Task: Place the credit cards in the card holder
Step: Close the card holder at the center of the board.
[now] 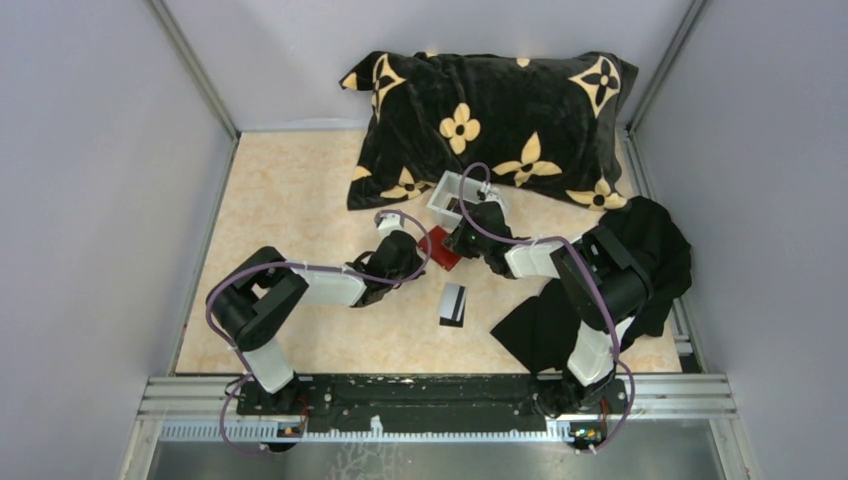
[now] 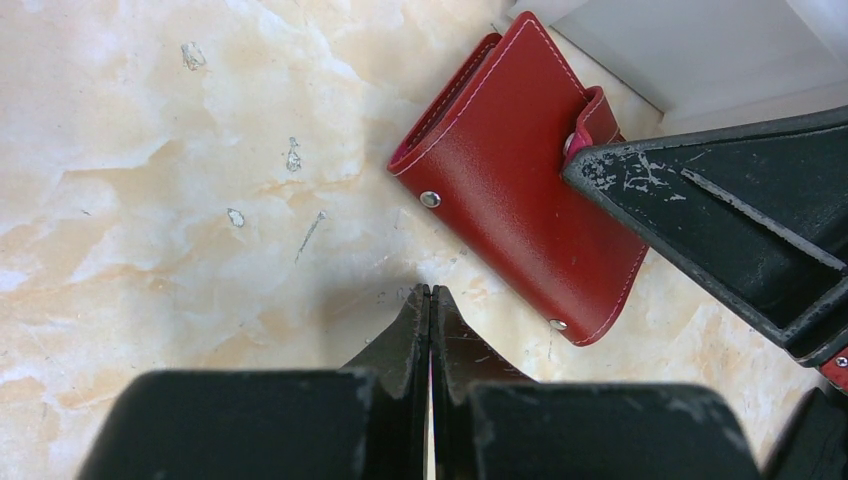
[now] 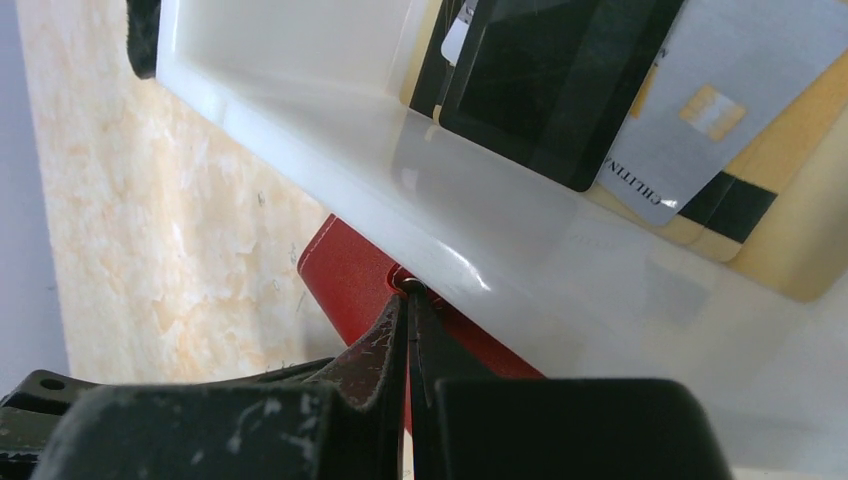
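The red card holder [image 1: 441, 252] [image 2: 510, 190] [image 3: 345, 280] lies closed on the marbled table, right beside the white tray [image 1: 447, 190] [image 3: 350, 130]. My right gripper [image 1: 453, 240] [image 3: 408, 290] is shut, its tips touching the holder's snap strap [image 2: 592, 115]. My left gripper [image 1: 420, 247] [image 2: 430, 295] is shut and empty, its tips on the table just short of the holder's near edge. Several credit cards lie in the tray: a black one [image 3: 540, 90], a grey one [image 3: 700, 100] and a yellowish one [image 3: 790, 160]. Another grey card with a black stripe [image 1: 453, 303] lies loose on the table.
A black pillow with yellow flowers [image 1: 490, 110] lies at the back, touching the tray. A black cloth [image 1: 600, 290] is spread under the right arm. Grey walls close in both sides.
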{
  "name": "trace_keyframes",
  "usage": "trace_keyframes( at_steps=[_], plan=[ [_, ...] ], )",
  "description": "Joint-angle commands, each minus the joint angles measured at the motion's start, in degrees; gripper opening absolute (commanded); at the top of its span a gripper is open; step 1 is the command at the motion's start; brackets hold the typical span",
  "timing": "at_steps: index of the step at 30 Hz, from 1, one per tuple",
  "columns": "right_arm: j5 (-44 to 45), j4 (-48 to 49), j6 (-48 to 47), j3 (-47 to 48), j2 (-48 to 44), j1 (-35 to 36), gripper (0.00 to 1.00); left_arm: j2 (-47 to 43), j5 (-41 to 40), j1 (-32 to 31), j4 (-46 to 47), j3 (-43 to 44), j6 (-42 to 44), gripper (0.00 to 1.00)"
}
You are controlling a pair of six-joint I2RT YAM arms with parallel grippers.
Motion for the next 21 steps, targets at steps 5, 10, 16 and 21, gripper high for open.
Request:
trace_keyframes(
  at_steps=[5, 10, 16, 21],
  plan=[
    [0.01, -5.09, 3.66, -7.19, 2.47, -4.51, 0.0, 0.54, 0.07, -0.54, -6.94, 0.15, 1.53, 0.0],
    [-2.81, -5.97, 0.38, -4.72, 1.75, -4.52, 0.1, 0.14, -0.32, -0.58, -7.6, 1.15, 1.72, 0.0],
    [-1.84, -10.33, -5.64, -0.94, -0.83, -4.52, 0.31, -0.02, -1.32, -0.59, -7.95, 2.63, 2.07, 0.0],
    [0.53, -14.33, -9.24, 2.54, -2.36, -4.52, 0.34, 0.98, -1.89, -0.54, -8.38, 4.61, 2.99, 0.0]
  ],
)
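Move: The right hand's shut fingertips are at the clasp of the closed card holder, whose middle lies about 1 cm back, 1 cm to the left and 2 cm below. From this hand the white tray stands some 8 cm ahead and 4 cm right, and the loose card lies roughly 12 cm back and 1 cm right. From the waiting left hand the card holder is about 4 cm ahead, 3 cm right and 1 cm below. Right fingertips at the clasp slide about 1 cm right, then rise roughly 1 cm while opening a third. ##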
